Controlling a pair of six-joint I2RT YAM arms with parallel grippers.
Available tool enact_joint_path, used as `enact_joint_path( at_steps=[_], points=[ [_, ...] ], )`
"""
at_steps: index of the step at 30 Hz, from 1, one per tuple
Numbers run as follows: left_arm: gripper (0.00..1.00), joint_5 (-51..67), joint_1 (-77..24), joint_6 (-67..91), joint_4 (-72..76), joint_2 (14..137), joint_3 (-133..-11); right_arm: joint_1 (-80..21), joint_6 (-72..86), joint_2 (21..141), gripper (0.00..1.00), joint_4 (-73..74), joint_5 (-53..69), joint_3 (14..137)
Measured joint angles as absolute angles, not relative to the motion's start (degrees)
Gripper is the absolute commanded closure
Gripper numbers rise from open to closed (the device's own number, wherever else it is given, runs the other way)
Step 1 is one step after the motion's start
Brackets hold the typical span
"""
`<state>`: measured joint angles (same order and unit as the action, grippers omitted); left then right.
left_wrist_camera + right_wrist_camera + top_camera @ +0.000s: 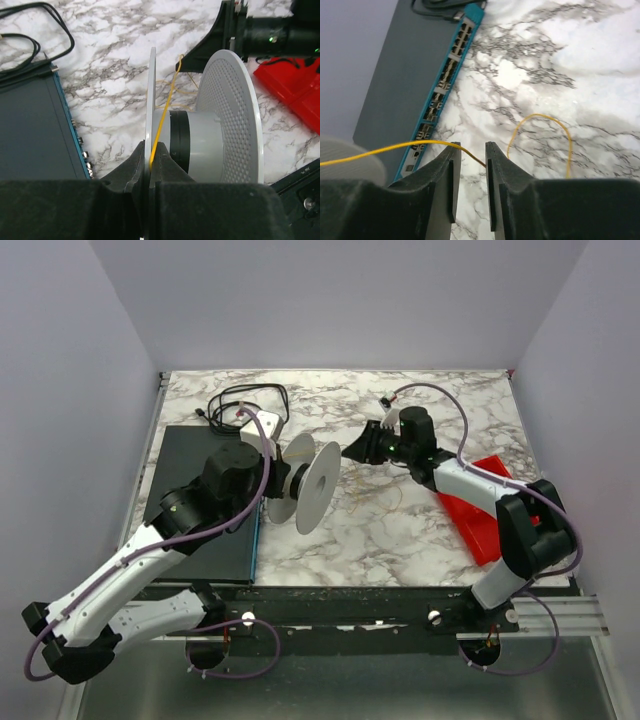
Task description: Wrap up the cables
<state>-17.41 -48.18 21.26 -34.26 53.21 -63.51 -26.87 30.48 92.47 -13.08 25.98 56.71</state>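
Observation:
My left gripper (pixel 283 483) is shut on the thin left flange of a white spool (pixel 312 485). In the left wrist view its jaws (pixel 151 160) pinch that flange and the thin yellow wire (pixel 167 107), which runs up along the flange. The spool's grey hub (pixel 197 145) and perforated right flange (pixel 230 115) sit to the right. My right gripper (pixel 350 451) hovers just right of the spool. In the right wrist view it (pixel 472 146) is open by a narrow gap, and the wire (pixel 395 146) crosses the gap. More wire loops loose on the marble (pixel 540 115).
A dark grey network switch with a blue port face (pixel 200 500) lies at the left under my left arm. A black looped cord (pixel 245 400) lies behind it. A red tray (pixel 480 505) sits at the right under my right arm.

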Motion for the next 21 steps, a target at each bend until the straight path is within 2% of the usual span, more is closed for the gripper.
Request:
enact_joint_path(
  at_steps=[6,13,21],
  points=[
    [1.00,-18.50,-48.18,19.88,-37.23,52.40,-69.21,-25.06,32.29,93.65,0.58,-17.26,26.41,54.11],
    [1.00,-20.40,-48.18,20.08,-40.01,53.84,-74.70,-25.61,37.34,95.07,0.49,-28.60,30.33,49.43],
    [1.00,-20.53,-48.18,21.78,-40.05,56.95,-80.12,-27.88,37.98,95.29,0.37,-35.07,25.54,45.84]
  ],
)
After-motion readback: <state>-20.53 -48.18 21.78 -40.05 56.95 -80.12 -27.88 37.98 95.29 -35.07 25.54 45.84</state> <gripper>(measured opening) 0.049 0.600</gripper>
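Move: The left hand already pinches the white spool's left flange; the spool's middle lies roughly 4 cm ahead, 6 cm right and 4 cm below. From it the dark flat box is about 20 cm left, 3 cm ahead and 23 cm down. For the right hand the yellow cable is right at the fingertips, the spool some 11 cm left, 10 cm back and 8 cm higher, and the cable's loose loop on the table about 7 cm back, 6 cm right, 12 cm down. Left hand lifts the pinched spool about 9 cm, while the right opens wider, freeing the yellow cable, sinking slightly. ##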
